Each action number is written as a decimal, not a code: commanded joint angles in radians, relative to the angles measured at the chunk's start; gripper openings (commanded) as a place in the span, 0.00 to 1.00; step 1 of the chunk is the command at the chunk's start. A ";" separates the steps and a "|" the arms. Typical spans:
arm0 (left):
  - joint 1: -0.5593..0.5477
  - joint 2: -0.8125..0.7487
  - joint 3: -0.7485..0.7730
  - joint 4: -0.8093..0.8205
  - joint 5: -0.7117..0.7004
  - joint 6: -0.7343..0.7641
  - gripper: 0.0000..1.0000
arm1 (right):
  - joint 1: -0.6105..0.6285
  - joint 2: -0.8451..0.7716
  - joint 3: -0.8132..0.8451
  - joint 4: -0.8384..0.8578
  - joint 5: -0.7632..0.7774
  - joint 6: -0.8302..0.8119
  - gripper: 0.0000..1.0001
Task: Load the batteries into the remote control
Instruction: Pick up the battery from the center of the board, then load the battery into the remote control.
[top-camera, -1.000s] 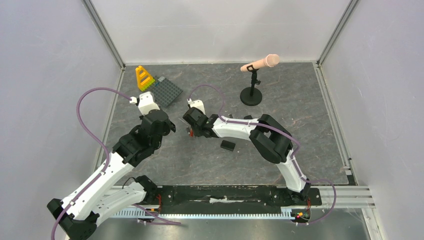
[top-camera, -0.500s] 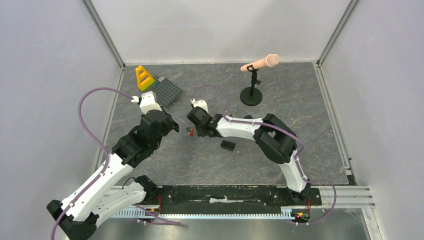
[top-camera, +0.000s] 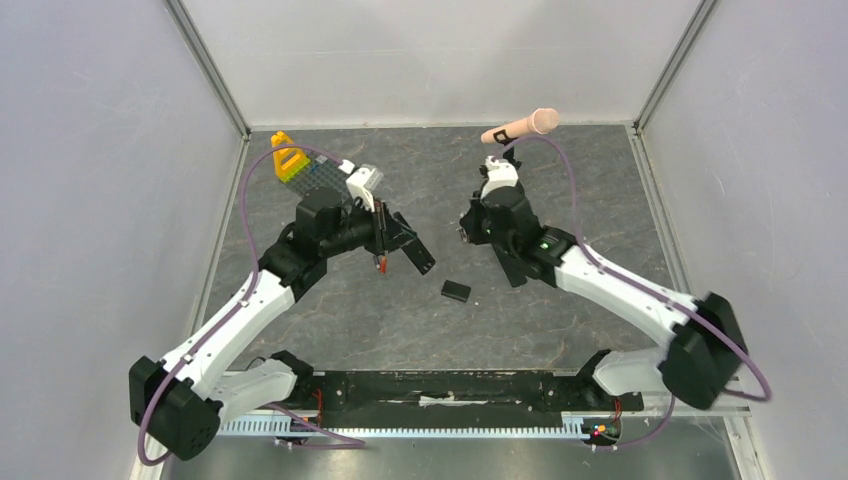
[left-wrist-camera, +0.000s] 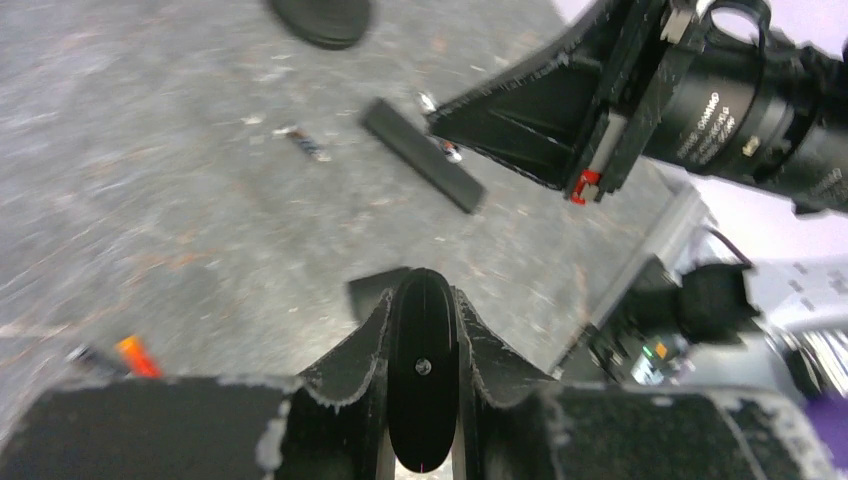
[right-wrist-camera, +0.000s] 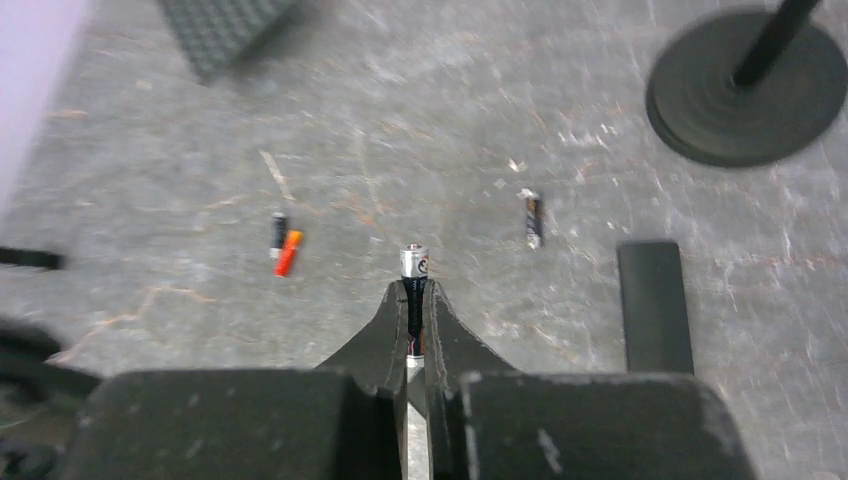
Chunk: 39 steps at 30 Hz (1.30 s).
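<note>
My left gripper (left-wrist-camera: 422, 300) is shut on the slim black remote control (left-wrist-camera: 422, 400), seen end-on between its fingers. From above, the remote control (top-camera: 412, 248) sticks out of the left gripper (top-camera: 385, 222) toward the table's middle. My right gripper (right-wrist-camera: 414, 290) is shut on a dark battery (right-wrist-camera: 414, 264) whose silver tip pokes past the fingertips. It hovers right of the remote, the right gripper (top-camera: 468, 232) above the table. A red-orange battery (right-wrist-camera: 287, 252) lies beside a dark one (right-wrist-camera: 278, 233). Another dark battery (right-wrist-camera: 533, 220) lies alone. A small black cover (top-camera: 456, 291) lies near the remote's tip.
A second black bar (right-wrist-camera: 655, 305) lies flat on the table, partly hidden under my right arm from above. The microphone stand's round base (right-wrist-camera: 745, 90) stands behind it, its pink microphone (top-camera: 520, 127) up top. A grey studded plate (top-camera: 322, 180) and a yellow toy (top-camera: 288, 157) sit back left.
My right gripper closed on a battery next to the red-orange one, then swung right and back. My left arm swung right, so the remote now points over the middle.
</note>
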 joint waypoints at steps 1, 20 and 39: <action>0.005 0.043 0.074 0.221 0.387 0.083 0.02 | 0.004 -0.202 -0.112 0.149 -0.086 -0.090 0.00; 0.062 0.361 0.108 0.754 0.532 -0.672 0.02 | 0.006 -0.403 -0.185 0.283 -0.443 -0.205 0.00; 0.084 0.377 0.115 0.740 0.651 -0.709 0.02 | 0.006 -0.392 -0.220 0.319 -0.399 -0.336 0.00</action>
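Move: Over the table's middle, the right hand already pinches a battery; the remote it is being taken to, held mid-length in the left fingers, lies about 10 cm to its left, 7 cm back and 5 cm higher. From that hand a loose battery lies 6 cm ahead, 2 cm left, and the small cover 6 cm back, 4 cm left, both some 17 cm below. The held battery lies about 10 cm right, 7 cm ahead and 5 cm below the left hand. Rising about 11 cm and drawing back 8 cm, the right hand brings its pinched battery to the remote's open bay, fingers tipping up and swinging counter-clockwise some 30 degrees. The left hand carries the remote 7 cm right to meet it, rising about 6 cm, dipping back then forward, and rolling its left side down; both grips stay shut and nearly settle at the end. ##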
